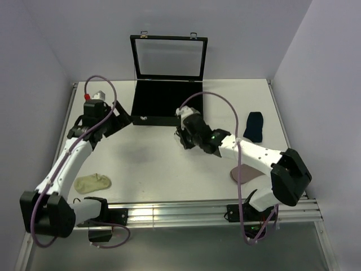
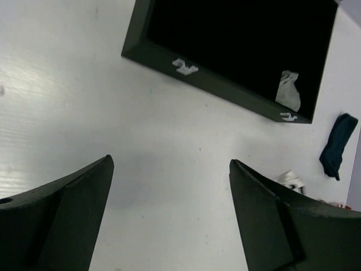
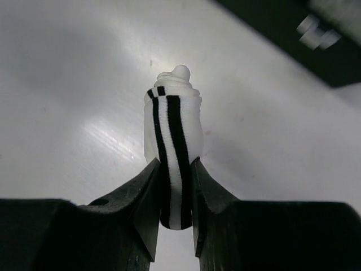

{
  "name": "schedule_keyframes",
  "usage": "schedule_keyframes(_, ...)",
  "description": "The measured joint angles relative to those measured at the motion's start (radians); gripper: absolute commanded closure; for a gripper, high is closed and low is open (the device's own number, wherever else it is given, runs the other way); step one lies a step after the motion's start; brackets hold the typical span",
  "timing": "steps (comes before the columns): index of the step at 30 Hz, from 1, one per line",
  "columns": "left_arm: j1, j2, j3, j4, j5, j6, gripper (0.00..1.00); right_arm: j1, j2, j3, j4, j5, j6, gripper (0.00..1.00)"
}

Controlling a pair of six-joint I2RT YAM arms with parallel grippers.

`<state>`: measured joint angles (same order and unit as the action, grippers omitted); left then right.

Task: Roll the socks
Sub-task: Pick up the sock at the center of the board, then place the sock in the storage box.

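My right gripper [image 3: 176,164] is shut on a rolled white sock [image 3: 172,127] with black stripes and holds it just above the table. From above, this gripper [image 1: 182,140] sits near the table's middle, in front of the black case [image 1: 148,100]. My left gripper [image 2: 169,164] is open over bare table, nothing between its fingers. In the top view the left gripper [image 1: 120,117] is by the case's left front corner. A navy sock [image 1: 254,126] lies flat at the right. An olive-grey sock [image 1: 93,182] lies front left.
The open black case has its lid [image 1: 169,56] upright at the back. A pale sock [image 2: 288,90] lies inside the case [image 2: 169,53]. A pinkish-grey sock [image 1: 252,173] lies under my right arm. The metal rail [image 1: 180,213] runs along the near edge.
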<state>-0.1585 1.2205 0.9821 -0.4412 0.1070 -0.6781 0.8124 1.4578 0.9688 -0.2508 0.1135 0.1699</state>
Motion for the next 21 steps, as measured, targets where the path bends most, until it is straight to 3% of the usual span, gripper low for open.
schedule_keyframes(11, 0.019, -0.339, -0.096, -0.019, -0.099, 0.105, 0.10, -0.244, 0.098, 0.401, -0.021, -0.068, -0.089, 1.00)
schedule_keyframes(17, 0.019, -0.602, -0.256, -0.013, -0.169, 0.129, 0.10, -0.262, 0.265, 0.446, 0.040, -0.083, -0.152, 1.00)
schedule_keyframes(21, 0.019, -0.655, -0.317, -0.020, -0.199, 0.138, 0.11, -0.262, 0.389, 0.490, 0.053, -0.093, -0.208, 1.00)
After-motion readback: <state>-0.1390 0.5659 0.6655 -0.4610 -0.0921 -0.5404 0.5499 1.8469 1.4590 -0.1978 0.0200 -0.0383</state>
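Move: My right hand already holds the rolled white striped sock in front of the black box. The box's front right part is about 19 cm ahead of it and roughly 9 cm below; the grey sock roll in there lies about 19 cm ahead and 5 cm right, and the navy sock 11 cm ahead and 30 cm right. From my empty left hand that box spot is some 12 cm ahead, 20 cm right and 16 cm lower; the green sock is 20 cm back and 14 cm left. I keep the rolled striped sock pinched in my right hand and swing it forward about 17 cm to the box, arcing up some 13 cm and then down again by 8 or 9 beside the grey roll, the fingers tipping up slightly. Meanwhile my left hand, still open, draws back and left about 10 cm away from the box, rising and then starting to sink, its fingers tilting up some 20 degrees. ##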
